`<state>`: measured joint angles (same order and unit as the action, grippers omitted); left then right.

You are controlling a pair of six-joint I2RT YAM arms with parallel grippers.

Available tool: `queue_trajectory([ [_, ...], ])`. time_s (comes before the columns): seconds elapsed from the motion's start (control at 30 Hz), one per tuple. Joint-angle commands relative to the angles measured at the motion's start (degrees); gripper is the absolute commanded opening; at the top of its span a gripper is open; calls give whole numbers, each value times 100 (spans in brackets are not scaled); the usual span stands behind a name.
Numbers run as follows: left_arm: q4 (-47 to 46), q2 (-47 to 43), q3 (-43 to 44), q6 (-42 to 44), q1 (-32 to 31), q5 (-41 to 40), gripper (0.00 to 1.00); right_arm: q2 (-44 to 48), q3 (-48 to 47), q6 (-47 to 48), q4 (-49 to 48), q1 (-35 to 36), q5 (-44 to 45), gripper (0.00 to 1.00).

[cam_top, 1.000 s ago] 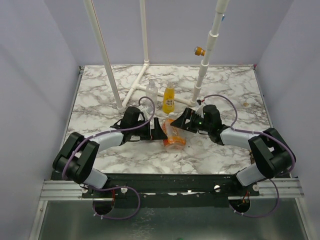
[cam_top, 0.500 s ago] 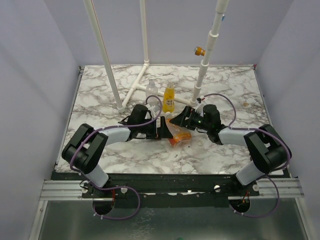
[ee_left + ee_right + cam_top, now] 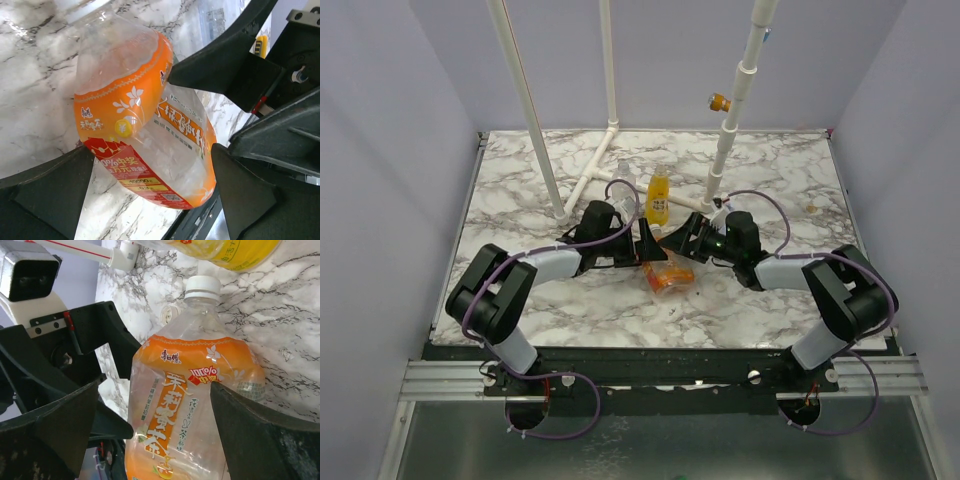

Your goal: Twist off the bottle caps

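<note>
A squat orange-labelled bottle (image 3: 667,276) lies on its side on the marble table (image 3: 520,190). Its white cap (image 3: 202,286) is screwed on and points toward the slender yellow-orange bottle (image 3: 658,198), which stands upright behind it. My left gripper (image 3: 646,246) is open, and the orange bottle's body (image 3: 145,135) lies between its fingers (image 3: 50,195). My right gripper (image 3: 674,238) comes in from the other side, also open, and straddles the same bottle (image 3: 190,405). The two grippers' fingers nearly meet over the bottle's neck and the cap shows between them in the top view. A small clear bottle (image 3: 623,176) stands behind the left wrist.
A white pipe frame (image 3: 588,184) rises from the back of the table, with a yellow-orange knob (image 3: 719,101) on its right post. A small pale object (image 3: 810,209) lies at the right. Purple walls close in both sides.
My left gripper has moved right and away from the base, up to the right gripper. The orange bottle has shifted slightly between them. The right gripper has barely moved.
</note>
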<state>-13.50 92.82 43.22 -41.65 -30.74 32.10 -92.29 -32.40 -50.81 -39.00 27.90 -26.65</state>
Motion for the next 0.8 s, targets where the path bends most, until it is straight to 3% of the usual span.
queue_trajectory([
  [0.0, -525, 124, 149, -258, -36, -133, 99, -390, 279, -331, 391, 110, -348, 97],
  [0.23, -614, 188, 55, -161, -80, -195, 97, -463, 130, -480, 178, 171, -494, 96],
  [0.3, -613, 196, 55, -102, -76, -212, 89, -485, 57, -492, 132, 180, -596, 96],
  [0.4, -612, 175, 35, 27, -73, -195, 62, -453, -3, -476, 127, 189, -667, 96],
  [0.5, -582, 54, -20, 165, -56, -133, 42, -325, 17, -422, 188, 189, -675, 96],
  [0.63, -439, -233, -170, 335, 66, 126, 38, 18, -87, -181, 592, 182, -670, 96],
  [0.77, -72, -584, -207, 614, 312, 667, 34, 652, -469, 339, 1628, 183, -605, 99],
])
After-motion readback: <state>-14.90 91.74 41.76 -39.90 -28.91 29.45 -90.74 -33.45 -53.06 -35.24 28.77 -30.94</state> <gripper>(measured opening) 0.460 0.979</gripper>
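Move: Between the two open hands lies the crumpled orange-labelled bottle, cap end pointing forward; its middle is about 4 cm back, 3 cm right and a couple of cm below the left hand, and some 5 cm back, 2 cm left and 3 cm below the right. From the left hand, the yellow bottle stands some 8 cm ahead in line with it, and the clear bottle about 8 cm ahead and 7 cm left. The left hand, its fingers already astride the orange-labelled bottle, works about 2 cm forward and 1 cm down with a slight counter-clockwise turn, shutting its fingers to roughly half open so that they pinch the bottle's body, then eases slightly back and up while drifting some 1.5 cm left with the grip kept. The right hand, still wide open beside the bottle, first edges about 1 cm left, then draws nearly 2 cm back and 1 cm up. ##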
